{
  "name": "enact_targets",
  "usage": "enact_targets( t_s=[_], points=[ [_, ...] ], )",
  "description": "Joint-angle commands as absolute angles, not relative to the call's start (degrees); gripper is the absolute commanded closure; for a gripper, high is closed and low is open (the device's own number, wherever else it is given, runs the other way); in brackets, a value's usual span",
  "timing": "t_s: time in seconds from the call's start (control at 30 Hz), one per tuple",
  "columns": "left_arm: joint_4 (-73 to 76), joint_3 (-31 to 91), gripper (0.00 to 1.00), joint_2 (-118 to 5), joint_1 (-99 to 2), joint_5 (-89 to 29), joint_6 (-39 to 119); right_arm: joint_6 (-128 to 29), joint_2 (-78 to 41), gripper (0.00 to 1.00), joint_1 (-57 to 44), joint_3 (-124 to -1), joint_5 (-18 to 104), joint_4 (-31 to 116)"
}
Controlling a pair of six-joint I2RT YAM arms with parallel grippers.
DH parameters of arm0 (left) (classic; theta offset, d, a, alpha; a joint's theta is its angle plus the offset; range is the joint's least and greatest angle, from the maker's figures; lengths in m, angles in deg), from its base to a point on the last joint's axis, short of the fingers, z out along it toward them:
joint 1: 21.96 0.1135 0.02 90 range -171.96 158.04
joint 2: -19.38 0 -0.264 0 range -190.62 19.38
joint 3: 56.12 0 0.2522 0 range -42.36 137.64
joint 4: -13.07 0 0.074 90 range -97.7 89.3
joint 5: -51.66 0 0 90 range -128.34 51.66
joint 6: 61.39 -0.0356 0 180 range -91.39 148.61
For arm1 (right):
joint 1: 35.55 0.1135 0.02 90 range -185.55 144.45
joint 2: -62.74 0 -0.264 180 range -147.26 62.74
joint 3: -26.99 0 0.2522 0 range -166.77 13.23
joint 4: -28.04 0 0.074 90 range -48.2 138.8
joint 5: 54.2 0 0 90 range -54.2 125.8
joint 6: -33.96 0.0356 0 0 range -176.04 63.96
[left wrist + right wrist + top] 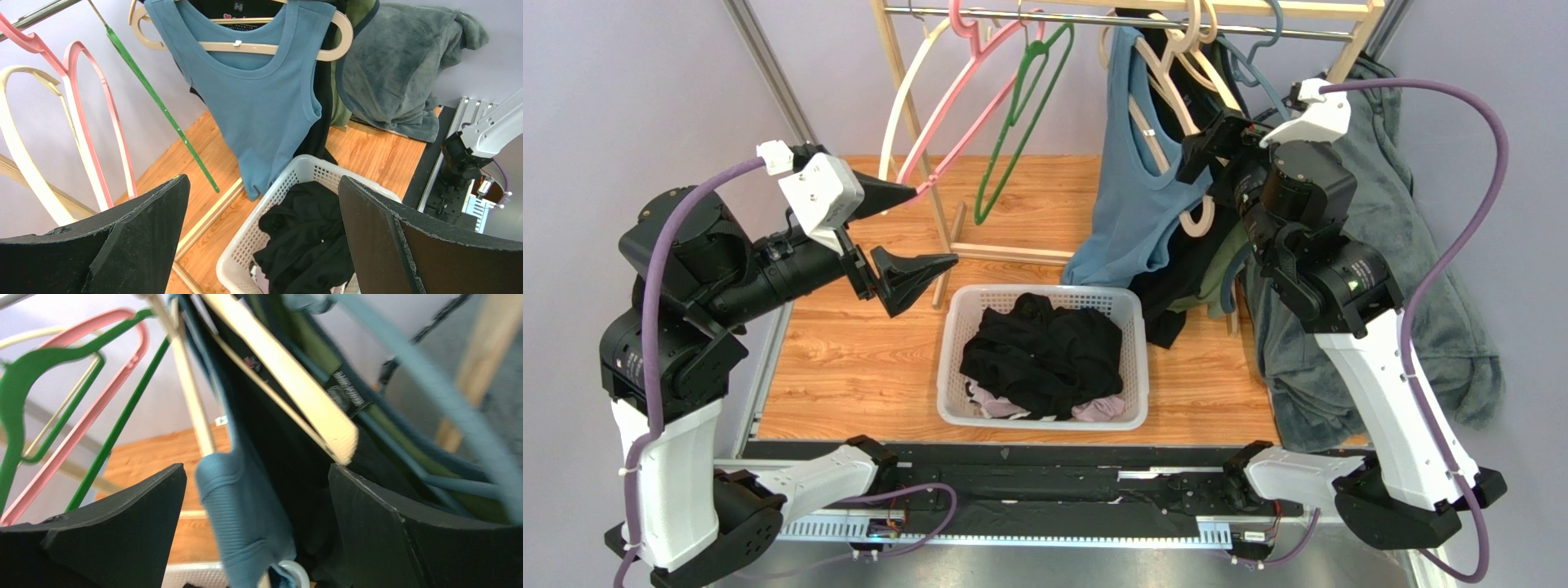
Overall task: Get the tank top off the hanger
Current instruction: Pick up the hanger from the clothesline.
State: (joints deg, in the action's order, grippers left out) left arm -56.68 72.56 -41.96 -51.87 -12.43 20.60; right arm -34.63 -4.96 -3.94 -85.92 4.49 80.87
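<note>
The blue tank top (1133, 196) hangs on a cream hanger (1173, 104) from the rail, its hem reaching down beside the basket. From the left wrist I see the tank top (261, 110) spread on the hanger (270, 48), well ahead of my open left gripper (264, 245), which holds nothing. That left gripper (934, 224) hovers to the left of the basket. My right gripper (1200, 169) is up at the hanger's right shoulder. Its jaws (258, 527) stand open with the blue shoulder strap (245, 520) between them, untouched by the left finger; the cream hanger arm (288, 386) runs above.
A white basket (950, 355) of black clothes sits on the wooden floor below the rail. Empty pink (965, 110), green (1020, 116) and cream hangers hang to the left. Black and olive garments hang behind the tank top. A grey fleece (1412, 245) drapes at the right.
</note>
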Motion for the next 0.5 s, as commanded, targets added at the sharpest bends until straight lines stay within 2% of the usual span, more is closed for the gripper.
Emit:
enact_targets(
  t_s=[0.0, 0.17, 0.27, 0.37, 0.4, 0.47],
  points=[
    [-56.51, 73.4, 0.01, -41.44, -51.49, -11.27, 20.7, -36.61, -4.77, 0.08, -4.44, -83.81, 16.53, 75.91],
    [-56.5, 72.87, 0.01, -41.18, -51.4, -11.18, 20.7, -38.72, -5.11, 0.09, -4.44, -84.84, 22.96, 75.36],
    [-56.5, 72.96, 0.01, -41.44, -51.4, -10.83, 20.7, -39.78, -6.87, 0.14, -4.44, -86.7, 22.18, 78.53],
    [-56.51, 73.05, 0.01, -41.36, -51.31, -10.65, 20.79, -40.75, -7.49, 0.27, -4.44, -87.67, 20.16, 80.46],
    [-56.51, 73.13, 0.01, -41.27, -51.23, -10.65, 20.88, -41.1, -7.57, 0.35, -4.44, -88.28, 19.89, 81.43],
    [-56.51, 72.96, 0.01, -41.27, -51.14, -10.57, 20.97, -42.07, -8.19, 0.41, -4.52, -89.07, 19.01, 82.48]
  ],
)
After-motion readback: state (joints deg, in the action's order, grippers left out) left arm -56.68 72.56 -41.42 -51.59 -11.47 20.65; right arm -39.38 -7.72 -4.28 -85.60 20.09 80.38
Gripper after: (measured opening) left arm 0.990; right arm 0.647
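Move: The near shoulder of the blue tank top on its hanger is about 5 cm to the right hand's left, 2 cm ahead and 3 cm lower. The black top's wooden hanger end is some 3 cm ahead and 2 cm right of this hand, and the green top's blue hanger about 5 cm ahead and 8 cm right, both near its height. From the left hand that tank-top shoulder lies roughly 31 cm right, 14 cm ahead and 5 cm lower. Right hand sweeps about 5 cm left, sinking slightly, turns counter-clockwise and starts closing around blue tank top's shoulder. ##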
